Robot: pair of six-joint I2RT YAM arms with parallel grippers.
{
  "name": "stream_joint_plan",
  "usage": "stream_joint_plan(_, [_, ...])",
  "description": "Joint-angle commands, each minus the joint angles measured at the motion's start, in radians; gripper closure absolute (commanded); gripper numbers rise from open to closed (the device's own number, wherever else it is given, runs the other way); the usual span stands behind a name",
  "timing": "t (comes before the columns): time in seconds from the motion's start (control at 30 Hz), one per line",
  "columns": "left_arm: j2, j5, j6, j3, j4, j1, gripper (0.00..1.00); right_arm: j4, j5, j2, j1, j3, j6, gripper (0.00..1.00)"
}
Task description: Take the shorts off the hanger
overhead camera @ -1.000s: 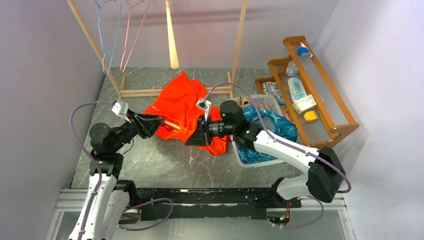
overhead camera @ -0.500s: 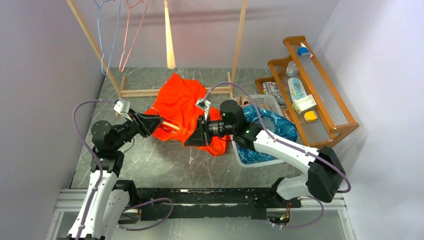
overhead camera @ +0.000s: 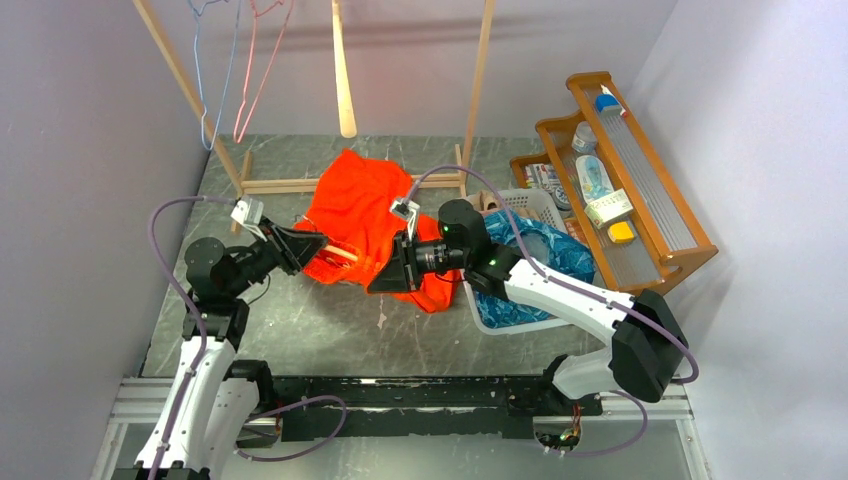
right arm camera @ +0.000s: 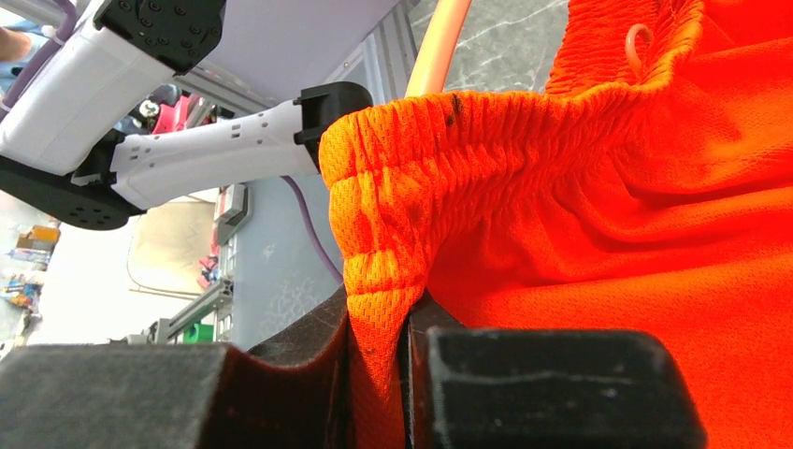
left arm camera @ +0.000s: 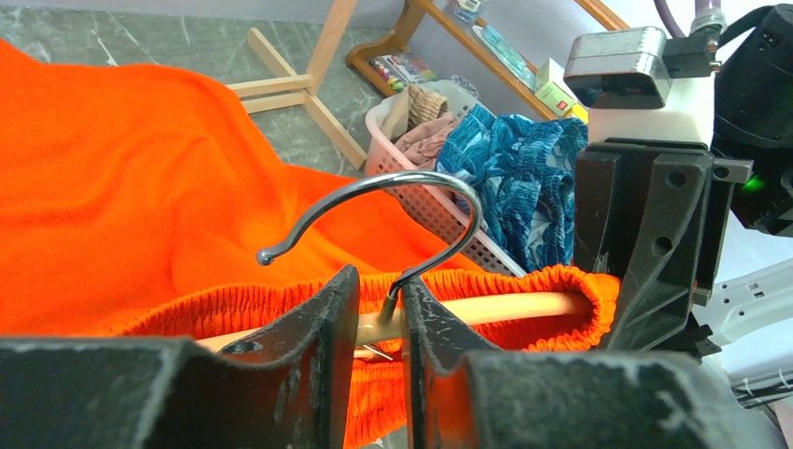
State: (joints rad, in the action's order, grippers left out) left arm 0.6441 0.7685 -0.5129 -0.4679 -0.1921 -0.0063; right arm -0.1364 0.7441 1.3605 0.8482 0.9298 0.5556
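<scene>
The bright orange shorts (overhead camera: 360, 210) hang between my grippers above the table, their elastic waistband still threaded over the wooden bar of a hanger (overhead camera: 336, 254). In the left wrist view my left gripper (left arm camera: 382, 313) straddles the stem of the metal hook (left arm camera: 411, 182). Its right jaw touches the stem, and a gap shows on the left side. The bar (left arm camera: 505, 309) runs on to the right inside the waistband (left arm camera: 561, 281). My right gripper (overhead camera: 376, 283) is shut on a fold of the orange waistband (right arm camera: 379, 281) at the bar's right end.
A white basket (overhead camera: 530, 197) to the right holds blue patterned shorts (overhead camera: 550, 250) and other clothes. A wooden shelf (overhead camera: 690, 250) with small items stands at the far right. The wooden rack (overhead camera: 300, 185) is behind, with wire hangers (overhead camera: 215, 100) and a wooden hanger (overhead camera: 343, 90) on it.
My left jaws have narrowed around the hook's stem. The left arm has edged slightly right. The pink wire hanger on the rack has swung left. The right gripper has kept its hold.
</scene>
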Motion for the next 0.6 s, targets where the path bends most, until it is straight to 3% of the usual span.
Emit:
stream_joint_plan(0.0, [-0.023,-0.011,0.001,-0.001,-0.037,0.008,0.75,-0.118,0.070,-0.021,0.006,0.046,-0.007,1.00])
stream_joint_plan(0.13, [-0.047,-0.055,0.018,-0.010,-0.003,0.008,0.92,-0.122,0.084,-0.026,0.006,0.044,-0.005,1.00])
stream_joint_plan(0.23, [-0.066,-0.100,0.076,-0.052,0.090,0.008,0.93,-0.101,0.086,-0.030,0.006,0.052,-0.021,0.99])
stream_joint_plan(0.3, [-0.084,-0.131,0.092,-0.072,0.132,0.007,0.93,-0.087,0.087,-0.031,0.006,0.058,-0.032,0.85])
stream_joint_plan(0.43, [-0.129,-0.194,0.108,-0.105,0.216,0.007,0.93,-0.009,0.060,-0.032,0.006,0.100,-0.082,0.48])
stream_joint_plan(0.57, [-0.162,-0.288,0.169,-0.168,0.348,0.008,0.93,0.079,-0.030,-0.057,0.005,0.140,-0.150,0.29])
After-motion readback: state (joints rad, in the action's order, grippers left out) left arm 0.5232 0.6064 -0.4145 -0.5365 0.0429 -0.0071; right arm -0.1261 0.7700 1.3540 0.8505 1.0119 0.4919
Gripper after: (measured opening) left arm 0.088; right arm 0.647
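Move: The hanger's neck, at the foot of the metal hook, already stands between the left hand's half-open fingertips, about 1 cm ahead and 1 cm to the right. From there the hanger's right end lies some 6 cm right and 3 cm back, and the body of the orange shorts about 8 cm ahead, 5 cm right and 12 cm lower. The right hand grips the gathered waistband between its pads; the neck is roughly 9 cm ahead and 9 cm left of it, the laundry basket some 30 cm right, 4 cm farther out and well below. The hanger's neck is pinched by the left fingers, which close on it while easing up about 1 cm; that hand then carries it some 2 cm left, turning about 10 degrees counter-clockwise. The waistband is let go last: the right fingers open wide and the hand lifts about 3 cm, one finger still against the cloth. ##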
